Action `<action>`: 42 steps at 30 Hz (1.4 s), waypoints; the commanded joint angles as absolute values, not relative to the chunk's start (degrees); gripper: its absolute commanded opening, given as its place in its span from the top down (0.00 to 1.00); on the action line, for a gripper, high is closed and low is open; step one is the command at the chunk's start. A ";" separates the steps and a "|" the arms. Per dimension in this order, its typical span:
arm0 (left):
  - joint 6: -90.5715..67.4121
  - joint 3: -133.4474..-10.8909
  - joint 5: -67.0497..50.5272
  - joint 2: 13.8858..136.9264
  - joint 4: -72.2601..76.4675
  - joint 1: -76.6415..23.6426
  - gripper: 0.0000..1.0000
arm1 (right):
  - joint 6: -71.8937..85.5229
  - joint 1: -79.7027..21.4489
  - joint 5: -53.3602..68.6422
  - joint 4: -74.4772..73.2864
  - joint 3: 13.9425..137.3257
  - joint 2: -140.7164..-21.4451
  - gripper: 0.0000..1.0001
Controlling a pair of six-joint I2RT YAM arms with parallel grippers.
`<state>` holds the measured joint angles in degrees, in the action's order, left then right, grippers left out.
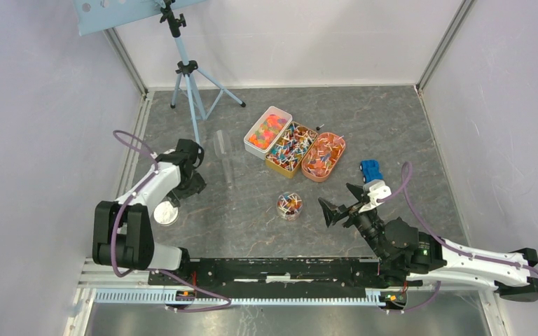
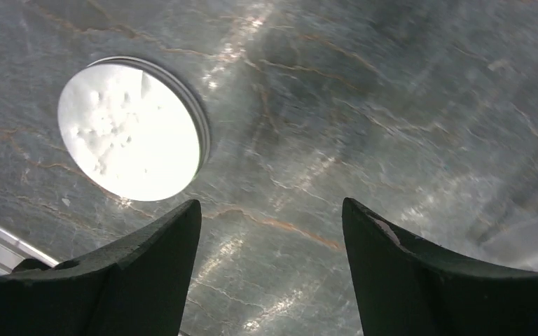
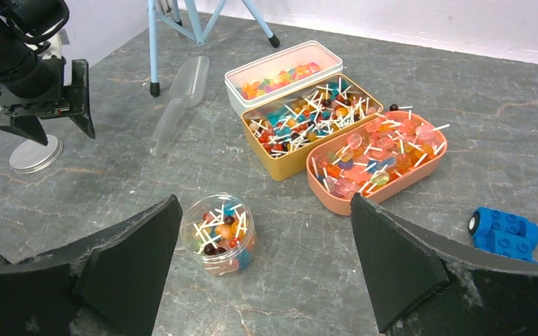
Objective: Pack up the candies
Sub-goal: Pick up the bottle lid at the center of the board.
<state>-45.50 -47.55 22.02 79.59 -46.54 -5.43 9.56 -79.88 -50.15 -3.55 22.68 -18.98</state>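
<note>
Candies (image 3: 218,227) fill a small clear round tub (image 1: 289,215) in the middle of the table. More candies (image 3: 307,120) lie in three trays behind it: a white one (image 1: 258,126), a gold one (image 1: 274,166) and an orange one (image 1: 341,151). My right gripper (image 3: 265,199) is open, high over the table just right of the tub, with nothing between its fingers. At the left, my left gripper (image 2: 272,203) hangs open and empty above the table next to a round white lid (image 2: 129,129).
A clear plastic scoop (image 1: 224,157) lies left of the trays. A blue toy car (image 1: 370,169) sits right of the orange tray. A light-blue tripod (image 1: 189,77) stands at the back left. Walls enclose the table on three sides.
</note>
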 commanded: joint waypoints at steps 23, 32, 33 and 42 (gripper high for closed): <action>-57.30 -48.79 26.21 70.92 -53.80 16.26 0.00 | 0.45 -80.16 -48.83 0.76 23.30 -19.24 0.02; -55.01 -47.34 24.52 73.85 -49.90 16.48 0.00 | 1.08 -80.17 -49.31 -4.05 29.43 -24.15 0.02; -54.63 -47.40 24.83 74.90 -50.17 16.63 0.00 | 1.24 -80.15 -49.33 -3.91 29.45 -24.09 0.02; -58.67 -45.23 22.90 79.53 -47.86 16.60 0.00 | 7.04 -80.09 -47.89 -3.70 24.90 -17.88 0.02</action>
<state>-54.70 -46.06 23.07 79.13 -50.26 16.38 4.40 -79.88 -48.49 -4.36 26.57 -20.62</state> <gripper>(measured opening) 0.996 0.982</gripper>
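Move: The bottle lid lies flat on the table about 8 cm to the left of the left hand, some 4 cm nearer the base and about 4 cm below it. From that hand the clear scoop is roughly 12 cm ahead and 11 cm right, and the tripod's front foot about 14 cm ahead and 3 cm right. The candy jar stands some 31 cm right and 3 cm back. From the right hand the lid is about 47 cm left, 3 cm ahead and 22 cm below. The bottle lid is reached by the left hand, which after a slight dip to the right swings about 8 cm left and 4 cm back, lifting some 3 cm on the way and turning about 30 degrees counter-clockwise. The fingers spread from three-quarters to fully open; over the lid the hand sinks again, nearly 3 cm, bringing the open fingertips down towards it from above. ##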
